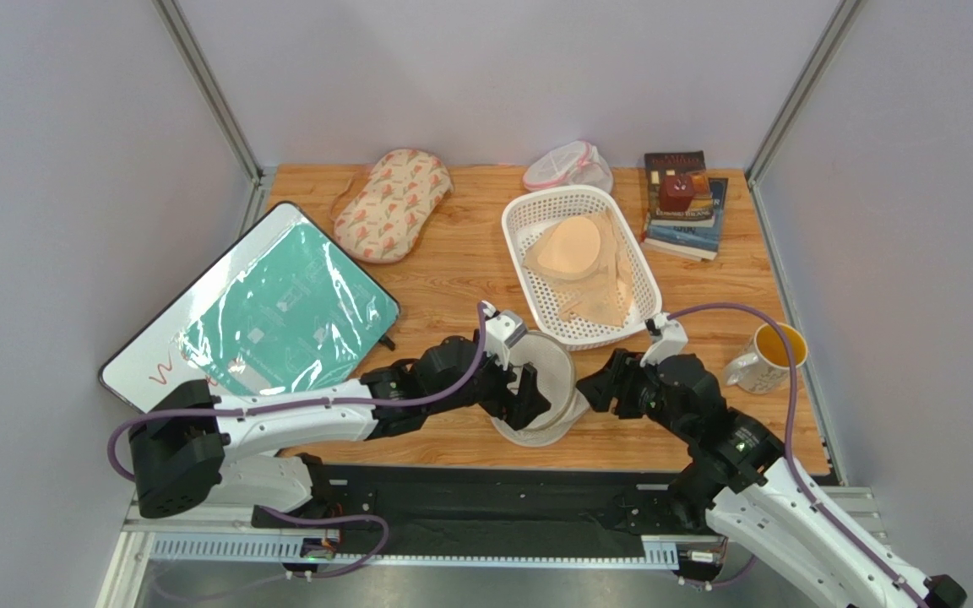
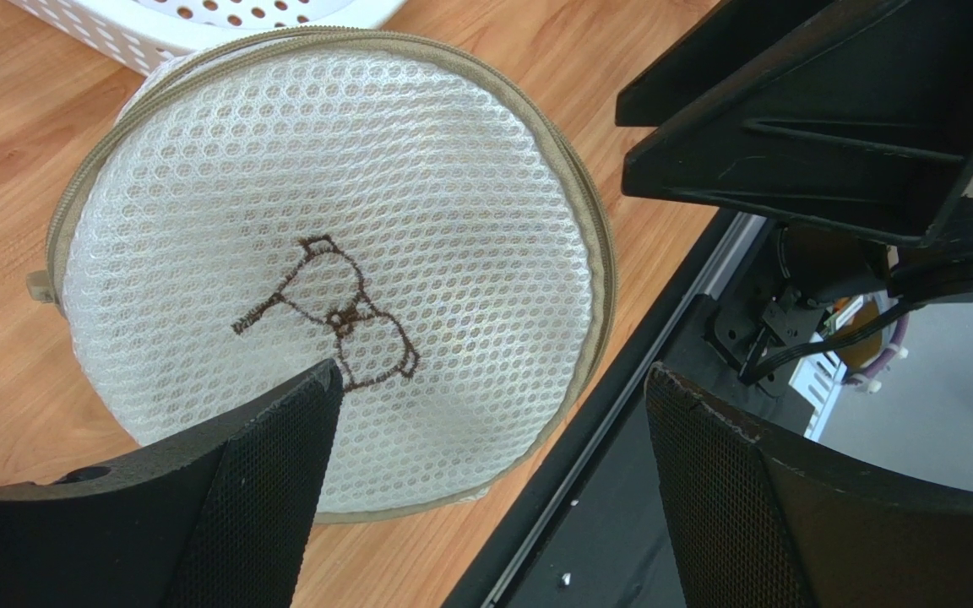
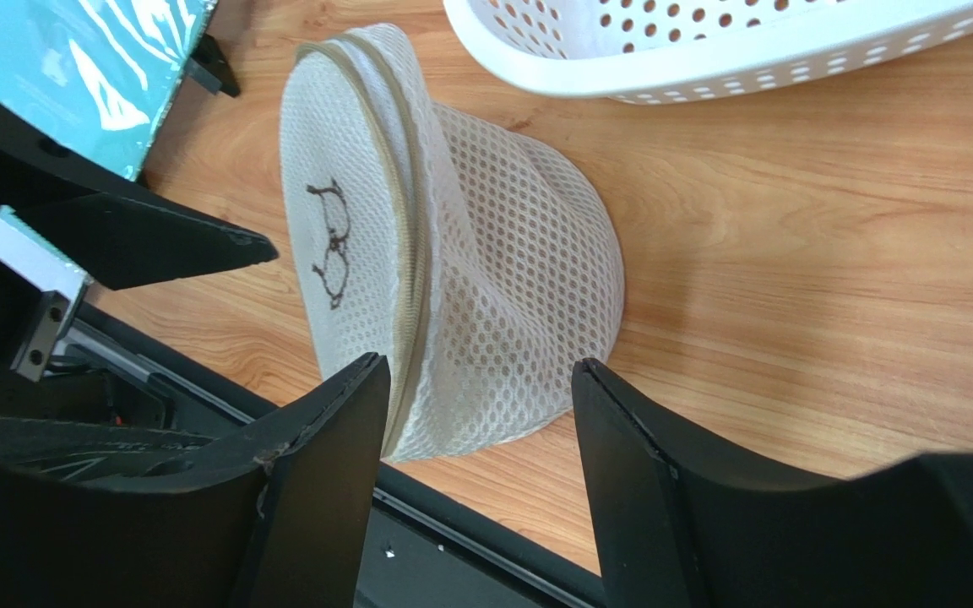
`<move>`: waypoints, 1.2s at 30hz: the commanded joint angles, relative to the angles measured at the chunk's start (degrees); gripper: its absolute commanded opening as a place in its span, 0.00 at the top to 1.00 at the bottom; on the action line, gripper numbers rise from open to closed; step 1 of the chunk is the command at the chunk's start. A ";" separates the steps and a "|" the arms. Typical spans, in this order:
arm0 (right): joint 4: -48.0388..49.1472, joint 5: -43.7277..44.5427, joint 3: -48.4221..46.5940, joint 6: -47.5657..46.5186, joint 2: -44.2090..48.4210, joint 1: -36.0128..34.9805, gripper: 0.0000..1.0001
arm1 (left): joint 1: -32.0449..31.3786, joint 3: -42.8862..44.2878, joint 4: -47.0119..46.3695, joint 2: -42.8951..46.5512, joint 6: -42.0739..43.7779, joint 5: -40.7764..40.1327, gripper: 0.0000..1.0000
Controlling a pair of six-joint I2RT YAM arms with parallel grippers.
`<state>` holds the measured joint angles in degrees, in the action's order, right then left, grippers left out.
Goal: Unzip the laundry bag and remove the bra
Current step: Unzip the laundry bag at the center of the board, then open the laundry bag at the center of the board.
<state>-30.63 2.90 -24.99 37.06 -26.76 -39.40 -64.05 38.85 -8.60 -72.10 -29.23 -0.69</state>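
The round cream mesh laundry bag [image 1: 553, 390] rests tipped on its side at the table's near edge, its flat face with the black bra icon [image 2: 327, 310] turned toward my left arm. Its tan zip runs shut round the rim [image 3: 405, 228]. My left gripper [image 1: 523, 386] is open, its fingers just in front of the icon face [image 2: 492, 380]. My right gripper [image 1: 596, 380] is open beside the bag's domed side [image 3: 479, 367], its fingers either side of the lower edge without touching. The mustard bra is hidden from view.
A white basket [image 1: 515, 226] holding a pale peach bra [image 1: 574, 253] stands just behind the bag. An oval patterned bag [image 1: 393, 203], a small pink-trimmed mesh bag [image 1: 568, 165], books [image 1: 682, 203], a mug [image 1: 771, 357] and a board with a teal sheet [image 1: 263, 310] lie around.
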 commanded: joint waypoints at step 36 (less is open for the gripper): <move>12.00 -10.01 4.43 -1.55 0.39 0.20 1.00 | -0.81 4.48 -7.66 -9.38 -1.35 3.50 0.06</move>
<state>-22.72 -4.05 -20.60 37.01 -28.29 -39.29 -64.38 40.93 -12.32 -80.55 -29.76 2.31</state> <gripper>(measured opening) 0.006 0.939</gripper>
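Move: The laundry bag's zipped rim, on the side facing the right hand, is about 2 cm left of that hand, level with it fore and aft and some 3 cm below. The bag's middle is about 8 cm left of the right hand and 6 cm below, and the white basket's middle roughly 21 cm ahead, 1 cm left and 6 cm lower. From the left hand the same piece of rim is some 6 cm right, straight across and 4 cm below. The right fingers, half open to begin with, shut on the bag's zipped rim and pinch it: the hand sinks about 3 cm while easing left, closes at the bottom, then comes back up nearly 2 cm, turning slightly counter-clockwise. The left hand, first still, then slants right and down some 3 cm towards the pinched rim, fingers staying wide open. ##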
